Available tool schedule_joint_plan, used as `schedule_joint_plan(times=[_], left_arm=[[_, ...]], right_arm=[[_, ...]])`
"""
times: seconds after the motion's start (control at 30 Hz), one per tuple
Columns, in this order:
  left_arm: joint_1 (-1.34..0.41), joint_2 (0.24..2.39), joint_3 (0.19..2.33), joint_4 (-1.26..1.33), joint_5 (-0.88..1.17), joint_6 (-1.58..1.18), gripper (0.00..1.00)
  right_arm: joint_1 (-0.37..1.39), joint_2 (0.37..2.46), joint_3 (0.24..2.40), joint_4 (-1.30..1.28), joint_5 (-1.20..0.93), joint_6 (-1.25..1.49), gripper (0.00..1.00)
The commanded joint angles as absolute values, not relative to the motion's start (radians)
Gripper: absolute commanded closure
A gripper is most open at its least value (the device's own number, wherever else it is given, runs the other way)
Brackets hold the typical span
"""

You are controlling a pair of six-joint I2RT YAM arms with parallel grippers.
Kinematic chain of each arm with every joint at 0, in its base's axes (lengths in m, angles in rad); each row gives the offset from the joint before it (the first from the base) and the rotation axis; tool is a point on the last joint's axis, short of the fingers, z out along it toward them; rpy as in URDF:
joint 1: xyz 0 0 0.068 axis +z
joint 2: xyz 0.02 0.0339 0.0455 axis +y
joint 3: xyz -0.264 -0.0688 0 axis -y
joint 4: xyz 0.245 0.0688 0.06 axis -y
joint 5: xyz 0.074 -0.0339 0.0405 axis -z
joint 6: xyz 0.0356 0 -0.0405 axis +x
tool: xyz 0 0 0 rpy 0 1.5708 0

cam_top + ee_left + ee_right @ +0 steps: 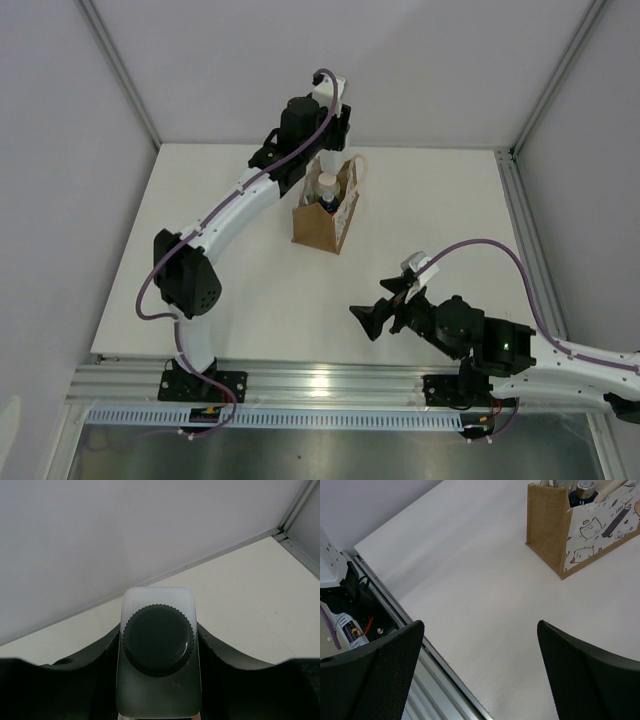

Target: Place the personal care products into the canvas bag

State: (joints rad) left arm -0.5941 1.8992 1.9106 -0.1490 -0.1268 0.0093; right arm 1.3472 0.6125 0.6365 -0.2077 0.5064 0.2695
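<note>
My left gripper (160,647) is shut on the white squarish bottle (159,690) with the dark round cap (158,639), held between the black fingers (95,657). In the top view this gripper (318,165) hangs over the far end of the canvas bag (318,228), and the bottle's lower part shows below the gripper. Inside the bag I see a whitish bottle top (327,184) and a dark-blue cap (328,205). The bag (547,527) and the dark-blue cap (581,499) also show in the right wrist view. My right gripper (375,320) is open and empty, well above the table's near part (480,627).
The white table (220,250) ends at a metal rail (320,380) in front. Grey walls and a frame post (120,70) stand behind. The bag's cream handle (357,165) sticks up beside my left wrist. Cables and a board lie below the table's edge (350,625).
</note>
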Motion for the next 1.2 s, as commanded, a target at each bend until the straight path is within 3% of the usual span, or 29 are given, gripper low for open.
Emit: schedule_joint_plan(times=[0.0,1.17], left_arm=[[-0.545,1.850,1.928,0.098,-0.152,0.020,0.99],[-0.535,1.950,1.769,0.092,-0.338,0.121,1.00]], right_arm=[[1.356,0.600,0.661,-0.170,0.476,0.287,0.01],[1.373,0.601,0.664,-0.158,0.403,0.291,0.02]])
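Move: My left hand grips the white bottle with the dark cap high over the canvas bag. The bag's middle lies about 5 cm ahead, 3 cm left and some 27 cm below that hand. Already in the bag, the pale-capped jar is roughly 6 cm ahead and 3 cm left, and the dark-capped bottle about 1 cm back and 2 cm left. From my empty right hand the bag is some 42 cm ahead, 9 cm left and 17 cm lower. Keeping my grip on the white bottle, I bring my left hand down about 6 cm while easing it some 4 cm forward and 5 cm left, towards the far left part of the bag's opening. The sideways shift comes early, and most of what follows is sinking. The hand turns about 10 degrees counter-clockwise. My open right hand eases back some 2 cm. ##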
